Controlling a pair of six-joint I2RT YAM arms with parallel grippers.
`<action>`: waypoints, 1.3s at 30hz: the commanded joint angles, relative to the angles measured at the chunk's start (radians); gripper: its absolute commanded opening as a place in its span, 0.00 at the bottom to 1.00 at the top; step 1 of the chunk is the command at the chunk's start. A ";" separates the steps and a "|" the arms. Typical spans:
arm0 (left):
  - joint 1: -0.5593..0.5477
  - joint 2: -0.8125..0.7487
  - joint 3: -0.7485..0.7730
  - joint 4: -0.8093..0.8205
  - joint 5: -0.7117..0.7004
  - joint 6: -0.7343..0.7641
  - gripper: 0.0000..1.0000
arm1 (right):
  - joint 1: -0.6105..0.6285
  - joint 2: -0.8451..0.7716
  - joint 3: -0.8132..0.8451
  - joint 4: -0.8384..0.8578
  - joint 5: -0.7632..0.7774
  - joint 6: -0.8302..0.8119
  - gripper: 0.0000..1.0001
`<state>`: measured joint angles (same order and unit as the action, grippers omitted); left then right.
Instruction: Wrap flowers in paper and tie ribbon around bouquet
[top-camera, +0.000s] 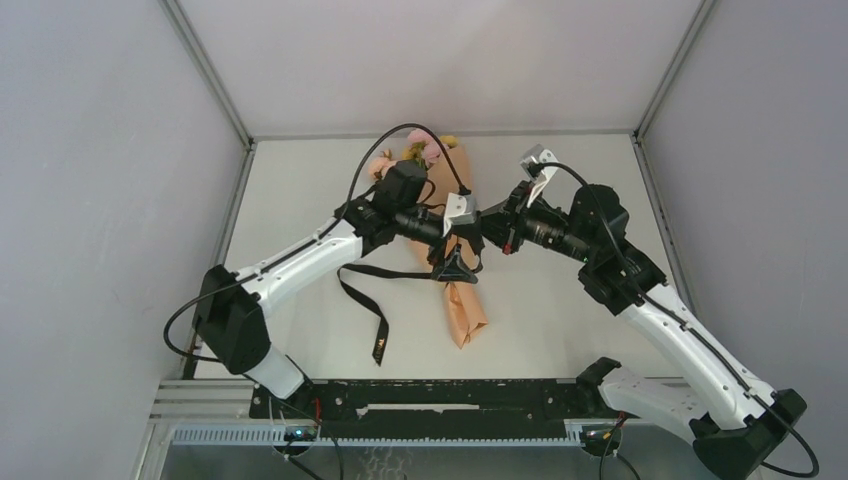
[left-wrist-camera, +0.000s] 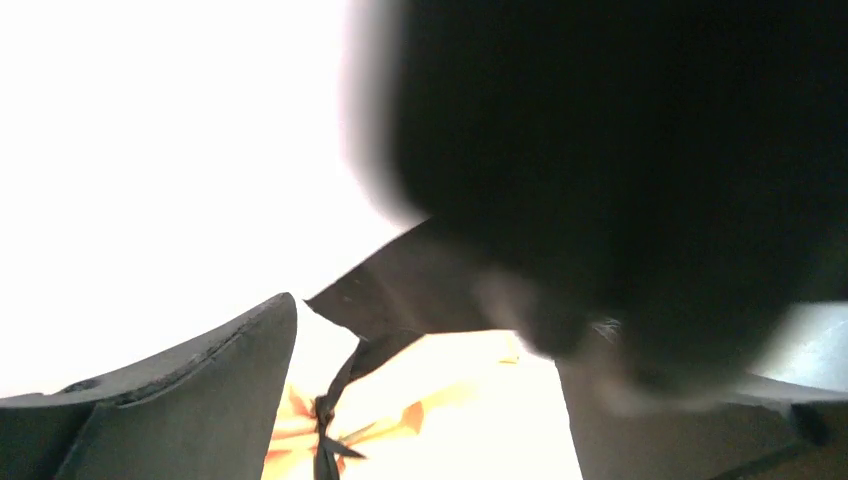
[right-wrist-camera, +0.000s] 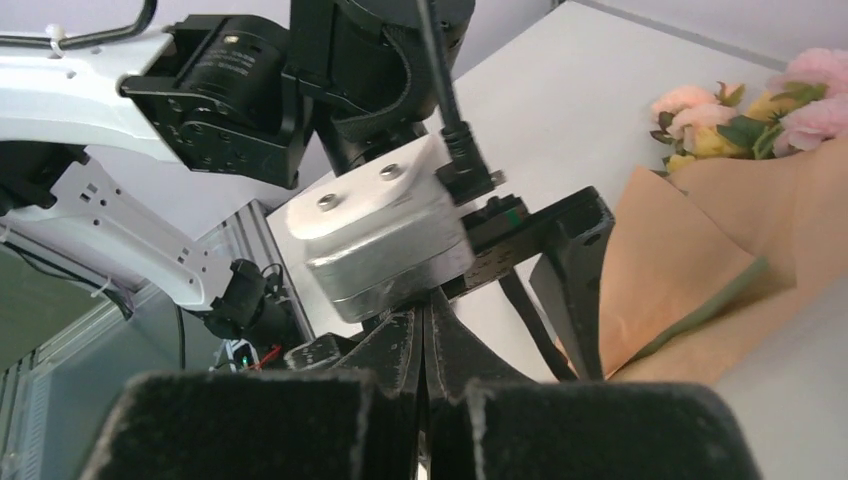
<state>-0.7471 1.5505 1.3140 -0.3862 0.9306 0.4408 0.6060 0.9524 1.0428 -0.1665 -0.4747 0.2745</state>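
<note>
The bouquet (top-camera: 462, 308) lies on the table, a cone of peach-orange paper (right-wrist-camera: 670, 270) with the pink and yellow flowers (top-camera: 425, 150) at its far end. The black ribbon (top-camera: 365, 300) is knotted round its narrow part (left-wrist-camera: 322, 415), and one tail trails left across the table. My left gripper (top-camera: 458, 262) hovers over the knot with its jaws spread wide and the ribbon between them. My right gripper (top-camera: 487, 232) meets it from the right, shut, and a ribbon strand (left-wrist-camera: 345, 370) rises taut from the knot to its tips. Its fingertips (right-wrist-camera: 425, 320) sit just under the left wrist camera (right-wrist-camera: 385, 240).
Grey enclosure walls close in the table on the left, right and back. A black metal rail (top-camera: 430, 400) with the arm bases runs along the near edge. The left arm's black cable (top-camera: 400, 135) loops over the flowers. The two wrists nearly touch above the bouquet.
</note>
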 joint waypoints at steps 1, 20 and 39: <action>-0.016 0.072 0.029 0.131 0.028 -0.168 0.98 | 0.011 -0.062 0.028 0.084 0.037 0.015 0.00; -0.002 0.106 -0.086 0.319 0.014 -0.292 0.00 | -0.041 -0.159 -0.055 0.079 0.231 0.096 0.00; 0.210 0.100 -0.176 0.414 -0.124 -0.493 0.00 | 0.145 0.107 -0.400 0.138 0.247 0.154 0.51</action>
<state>-0.5274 1.6680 1.1755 -0.0452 0.8055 -0.0109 0.6975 0.9199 0.6727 -0.2615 -0.2413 0.3832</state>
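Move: The left gripper is open beside the ribbon strand hanging from the shut right gripper; the strand lies about 3 cm to its right, 1 cm ahead and some 2 cm below. From the right hand, the knot on the bouquet is roughly 10 cm ahead, 8 cm left and 32 cm below. From the left hand, that knot is about 10 cm ahead, 2 cm left and 20 cm down, and the loose ribbon tail on the table 5 cm ahead, 19 cm left. Ease the left gripper about 3 cm right and 4 cm down, shutting it on the ribbon while the right, still gripping, rises some 4 cm and draws right. Open the right to let go, then drop it over 20 cm towards the knot, coming back at the end. Carry the ribbon forward and left with the left, turning counter-clockwise. ##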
